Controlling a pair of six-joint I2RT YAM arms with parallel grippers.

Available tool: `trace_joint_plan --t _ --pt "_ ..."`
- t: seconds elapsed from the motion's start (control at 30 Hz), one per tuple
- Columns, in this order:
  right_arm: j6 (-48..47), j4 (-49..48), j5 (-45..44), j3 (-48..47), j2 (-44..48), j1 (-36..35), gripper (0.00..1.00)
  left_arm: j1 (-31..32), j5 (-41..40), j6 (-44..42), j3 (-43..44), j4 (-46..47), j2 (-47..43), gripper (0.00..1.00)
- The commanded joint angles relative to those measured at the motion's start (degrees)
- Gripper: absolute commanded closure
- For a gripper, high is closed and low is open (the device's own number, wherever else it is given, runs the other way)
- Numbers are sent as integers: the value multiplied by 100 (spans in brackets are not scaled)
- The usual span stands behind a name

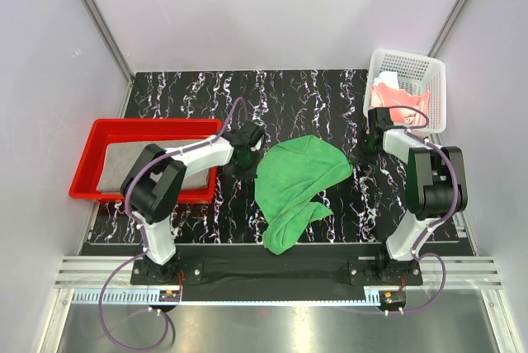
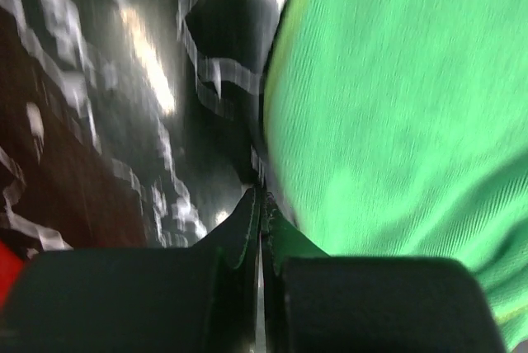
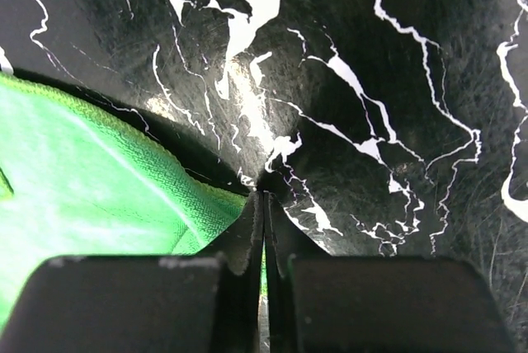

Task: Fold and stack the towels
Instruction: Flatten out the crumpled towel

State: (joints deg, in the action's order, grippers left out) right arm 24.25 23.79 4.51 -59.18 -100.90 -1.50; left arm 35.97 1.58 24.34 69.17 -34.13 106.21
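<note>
A bright green towel [image 1: 297, 184] lies crumpled in the middle of the black marbled table. My left gripper [image 1: 245, 159] is low at the towel's upper left edge. In the blurred left wrist view its jaws [image 2: 262, 192] are shut, and the green towel's [image 2: 396, 105] edge runs into the tips. My right gripper [image 1: 367, 151] is at the towel's right corner. Its jaws [image 3: 264, 196] are shut, with the green towel [image 3: 82, 171] showing between them. A grey towel [image 1: 124, 167] lies flat in the red tray. A salmon-pink towel [image 1: 392, 101] is bunched in the white basket.
The red tray [image 1: 87, 167] sits at the table's left edge, close behind my left arm. The white perforated basket [image 1: 429, 72] stands at the back right corner, just beyond my right gripper. Bare black marbled table [image 1: 289, 97] stretches behind the green towel.
</note>
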Motion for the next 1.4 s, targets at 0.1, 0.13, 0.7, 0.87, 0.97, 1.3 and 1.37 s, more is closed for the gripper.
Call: trace_joint_plan --t 0.1,0.13,0.7,0.87,0.97,1.3,1.37 --pt "-439 -515 1084 -480 -69 53 100 691 -194 922 -834 275 -1409 100" --pt "-430 -699 1652 -542 -96 53 100 771 -54 976 -843 275 -1471 100" --pt "273 -707 58 476 923 79 100 500 -564 -93 701 203 -655 83" --pt "466 -1008 295 776 888 71 100 517 -395 -2287 1581 512 -270 68" --pt "563 -1148 524 855 871 71 100 534 -361 -3195 1898 767 143 66" --pt "634 -1342 963 882 809 62 100 876 -492 -4683 3998 109 2042 67" --pt "616 -1325 990 829 739 71 100 921 -397 -4780 4323 29 2341 66"
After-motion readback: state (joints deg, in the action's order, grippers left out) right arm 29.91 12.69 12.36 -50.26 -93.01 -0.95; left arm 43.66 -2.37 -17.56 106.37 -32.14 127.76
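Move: The folded-over flap at the green towel's far edge lies about 10 cm ahead of my left hand and 15 cm to its right, roughly 1 cm lower. From the same hand, the bunched near end of the towel is some 18 cm back and 12 cm right, and the small loose corner beside it 12 cm back and 21 cm right. My right hand already pinches the towel's right corner; from it the flap is some 8 cm ahead and 17 cm left. With my right hand I keep the pinch on the towel's right corner, swing it about 5 cm forward and left and back again, then ease it up and slightly left. My left hand draws back some 7 cm while rising, opens its fingers about a third, then sweeps forward and right over the towel's far left part, arching up and coming down towards the flap while turning clockwise about 40 degrees. ##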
